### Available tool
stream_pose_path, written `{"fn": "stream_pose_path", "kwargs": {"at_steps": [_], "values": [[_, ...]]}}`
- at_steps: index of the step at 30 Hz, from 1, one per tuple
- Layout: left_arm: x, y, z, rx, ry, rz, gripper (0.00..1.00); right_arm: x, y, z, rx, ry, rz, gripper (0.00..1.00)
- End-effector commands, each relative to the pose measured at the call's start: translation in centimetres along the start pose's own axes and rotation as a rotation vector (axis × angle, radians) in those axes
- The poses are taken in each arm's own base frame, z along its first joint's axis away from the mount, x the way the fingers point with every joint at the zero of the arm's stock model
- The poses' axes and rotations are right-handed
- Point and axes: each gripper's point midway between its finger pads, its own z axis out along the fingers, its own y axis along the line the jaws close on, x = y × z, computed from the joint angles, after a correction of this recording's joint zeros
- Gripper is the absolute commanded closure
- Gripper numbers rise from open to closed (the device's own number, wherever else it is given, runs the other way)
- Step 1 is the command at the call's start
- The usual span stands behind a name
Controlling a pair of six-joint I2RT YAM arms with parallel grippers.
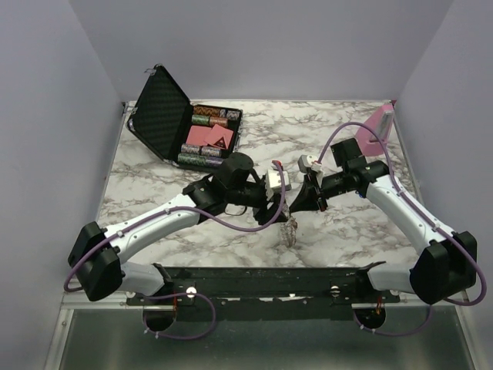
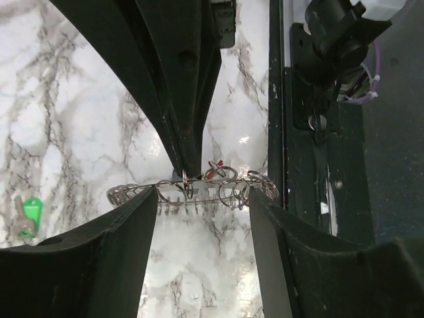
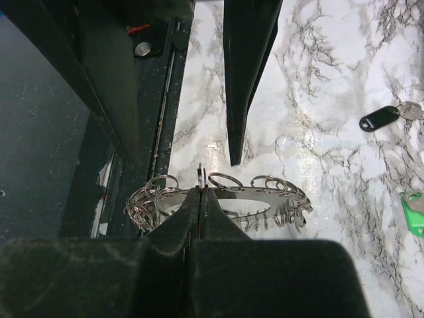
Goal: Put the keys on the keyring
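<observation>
The keyring (image 1: 290, 231) is a silvery band carrying several small rings, and it hangs well above the marble near the table's front middle. My right gripper (image 3: 202, 191) is shut on one upright ring of the keyring (image 3: 265, 192). In the left wrist view the keyring (image 2: 199, 189) stretches across the gap of my left gripper (image 2: 203, 192), which is open and grips nothing. A red bit (image 2: 212, 171) shows at the pinch. A green key (image 3: 414, 209) and a black key (image 3: 379, 119) lie on the marble. The green key (image 2: 30, 212) also appears in the left wrist view.
An open black case (image 1: 181, 127) of chips and pink cards sits at the back left. A pink stand (image 1: 377, 127) leans at the back right. The dark rail (image 1: 262, 281) with the arm bases runs along the near edge, a little in front of the keyring.
</observation>
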Motion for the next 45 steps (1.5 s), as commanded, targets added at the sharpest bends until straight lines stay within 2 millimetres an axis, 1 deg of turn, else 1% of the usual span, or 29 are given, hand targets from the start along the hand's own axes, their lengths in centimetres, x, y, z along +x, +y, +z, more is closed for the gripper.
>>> {"fn": "stream_pose_path", "kwargs": {"at_steps": [1,8,10,13,15,17,18,24,26,30,32,35,36,38,41,43,45], "values": [[0.4,0.0,0.9,-0.007,0.044,0.007,0.36,-1.1,0.3,-0.1,-0.016,-0.019,-0.022,0.99],[0.1,0.5,1.2,-0.035,0.02,-0.004,0.47,-1.1,0.2,0.0,-0.014,-0.02,-0.023,0.98],[0.1,0.6,1.2,-0.041,0.02,-0.007,0.51,-1.0,0.2,0.0,-0.015,-0.019,-0.02,0.98],[0.2,1.0,1.3,-0.058,0.029,-0.016,0.57,-1.1,0.2,0.0,-0.015,-0.02,-0.02,0.98],[0.4,1.2,1.3,-0.069,0.038,-0.022,0.59,-1.1,0.3,0.0,-0.018,-0.021,-0.019,0.98],[0.6,1.4,1.3,-0.081,0.046,-0.029,0.67,-1.1,0.3,0.0,-0.019,-0.022,-0.019,0.98],[0.7,1.5,1.3,-0.088,0.051,-0.032,0.69,-1.1,0.3,0.0,-0.019,-0.022,-0.019,0.98],[0.6,1.7,1.4,-0.098,0.05,-0.046,0.71,-1.1,0.3,0.0,-0.021,-0.024,-0.019,0.97],[0.5,1.8,1.4,-0.107,0.048,-0.049,0.74,-1.1,0.3,0.0,-0.022,-0.026,-0.022,0.97],[0.3,2.1,1.4,-0.12,0.045,-0.057,0.87,-1.1,0.4,0.0,-0.025,-0.029,-0.019,0.96],[0.4,2.3,1.5,-0.132,0.047,-0.069,1.0,-1.2,0.4,0.0,-0.026,-0.03,-0.02,0.96],[0.4,2.3,1.4,-0.146,0.034,-0.085,1.0,-1.2,0.5,0.0,-0.028,-0.032,-0.021,0.96],[0.4,2.3,1.3,-0.149,0.023,-0.086,1.0,-1.3,0.6,0.0,-0.03,-0.035,-0.022,0.94],[0.3,2.4,1.0,-0.175,-0.008,-0.108,1.0,-1.4,0.6,0.0,-0.033,-0.038,-0.019,0.89],[-0.1,2.5,0.5,-0.214,-0.084,-0.119,1.0,-1.6,0.8,0.1,-0.043,-0.053,-0.008,0.76],[-0.5,2.4,0.0,-0.231,-0.156,-0.12,1.0,-1.9,0.9,0.1,-0.054,-0.066,-0.002,0.7],[-1.2,2.1,-0.5,-0.235,-0.247,-0.119,1.0,-2.2,1.3,0.1,-0.071,-0.084,0.005,0.66]]}}
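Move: Just ahead of the left fingers, about 1 cm forward, 1 cm to the right and 2 cm down, is the keyring's top loop, held in the right fingertips with the ring hanging below. On the table some 19 cm beneath the left hand lie the green-tagged key, about 16 cm ahead and level sideways, and the black-tagged key, about 15 cm ahead and 10 cm left. For the right hand the loop is right at its fingertips. Sinking about 2 cm with a slight push to the right, the open left hand comes down onto the keyring's top loop, eases roughly 1 cm forward while its fingers close, and pinches the loop. The right hand keeps still and holds until the left has shut, then parts its fingers and lets go; the left finally starts back left, having turned some 10 degrees counter-clockwise. ##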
